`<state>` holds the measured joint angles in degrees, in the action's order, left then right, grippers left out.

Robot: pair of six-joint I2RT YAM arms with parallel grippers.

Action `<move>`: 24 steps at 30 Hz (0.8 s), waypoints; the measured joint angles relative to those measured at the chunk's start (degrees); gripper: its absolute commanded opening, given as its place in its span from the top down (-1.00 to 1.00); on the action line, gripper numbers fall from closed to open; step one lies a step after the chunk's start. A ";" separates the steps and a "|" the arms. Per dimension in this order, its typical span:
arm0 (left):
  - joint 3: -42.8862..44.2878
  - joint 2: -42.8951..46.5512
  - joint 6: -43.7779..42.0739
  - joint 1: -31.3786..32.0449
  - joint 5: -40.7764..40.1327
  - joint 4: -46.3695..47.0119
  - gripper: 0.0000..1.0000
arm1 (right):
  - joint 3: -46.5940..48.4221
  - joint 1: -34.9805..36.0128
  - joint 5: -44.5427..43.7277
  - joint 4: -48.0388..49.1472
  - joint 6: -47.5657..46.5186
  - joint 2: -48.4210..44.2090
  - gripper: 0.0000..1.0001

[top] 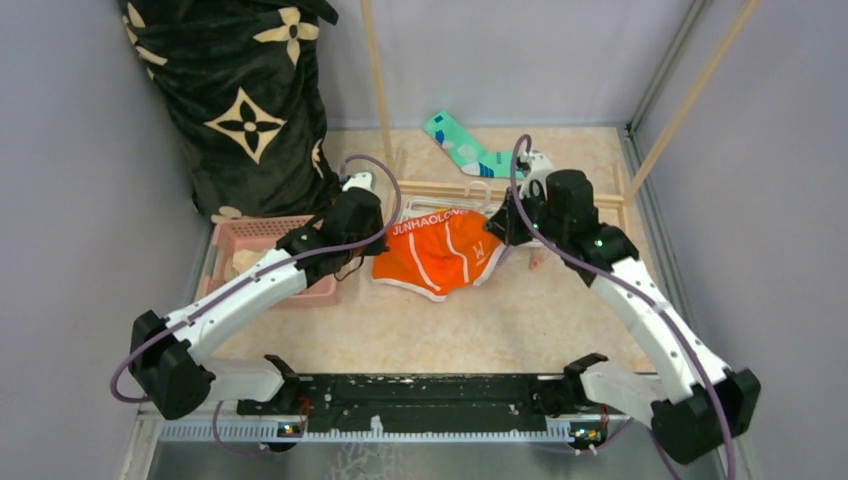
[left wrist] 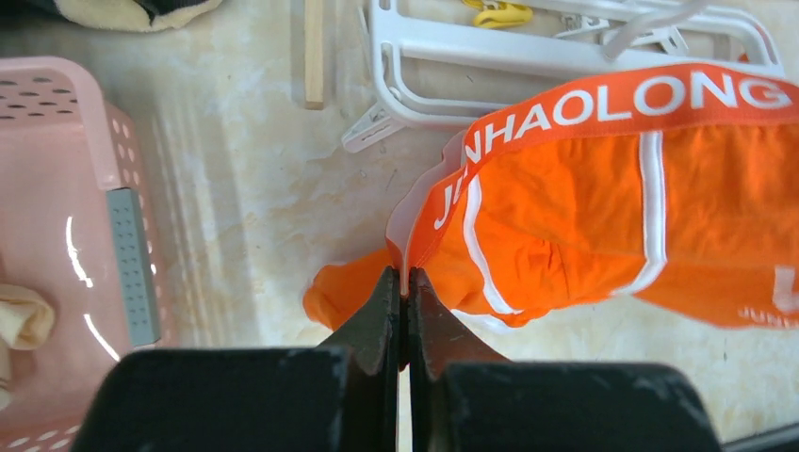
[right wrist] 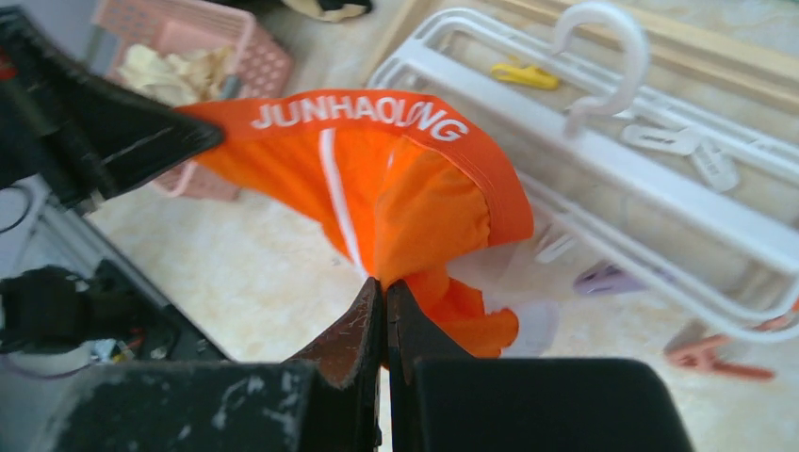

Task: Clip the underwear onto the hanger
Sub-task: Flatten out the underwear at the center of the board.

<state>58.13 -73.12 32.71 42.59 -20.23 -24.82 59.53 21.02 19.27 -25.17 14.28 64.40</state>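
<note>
The orange underwear [top: 443, 255] [left wrist: 603, 202] [right wrist: 396, 179] hangs stretched between both grippers a little above the table, its JUNHAOLONG waistband facing up. At the waistband's left end my left gripper [top: 372, 222] [left wrist: 404, 273] is shut on the fabric. The right gripper [top: 507, 222] [right wrist: 384, 284] pinches the cloth at the right side, jaws shut. Behind the underwear the white hanger [top: 430, 206] [left wrist: 528, 52] [right wrist: 660, 188] lies flat on the table, hook [right wrist: 603, 42] upward. Small clothespins [right wrist: 521, 73] dangle or rest by its bars.
A pink basket [top: 262, 238] [left wrist: 66, 235] holding a cream cloth [right wrist: 179, 71] sits at the left. A teal patterned sock [top: 462, 146] lies at the back. Thin wooden poles [top: 378, 80] rise behind the hanger, and a dark patterned blanket [top: 245, 100] stands back left.
</note>
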 measured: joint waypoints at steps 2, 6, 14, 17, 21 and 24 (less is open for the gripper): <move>2.56 0.46 -1.66 0.00 1.18 -3.43 1.00 | -0.83 2.69 -1.14 -3.08 3.34 -5.51 1.00; 7.13 3.02 -4.39 0.00 4.90 -11.63 1.00 | -0.90 7.08 -3.80 -9.97 9.53 -14.91 1.00; 12.90 10.43 -3.10 0.00 8.24 -27.58 0.99 | -3.67 8.87 -12.00 -23.47 23.06 -33.16 1.00; 5.25 12.83 -1.73 0.00 8.31 -25.49 1.00 | -15.54 8.87 -16.44 -21.79 27.58 -38.64 1.00; -6.08 3.48 0.59 0.00 9.05 -17.16 1.00 | -35.98 8.87 -22.73 -17.18 34.10 -36.70 1.00; -9.03 -8.94 1.77 0.07 8.00 -11.87 1.00 | -42.80 8.87 -27.52 -15.93 37.24 -35.08 1.00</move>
<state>49.10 -82.06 34.48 42.65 -12.23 -36.69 16.73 29.89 -8.25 -41.10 51.53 29.32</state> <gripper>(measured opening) 0.016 0.010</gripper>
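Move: Both hands hold the underwear by its waistband ends. The clear board centre near the base edge lies about 15 cm back, 9 cm right and 16 cm below the left hand; from the right hand, some 16 cm back, 9 cm left and 22 cm below. The hanger lies 7 cm ahead and 2 cm left of the right hand, 21 cm below. The pink basket's middle is level with the left hand, 23 cm left, 13 cm below. Both hands, still pinching, swing back and slightly up, spread apart, then sweep 20–25 cm down towards the board. ##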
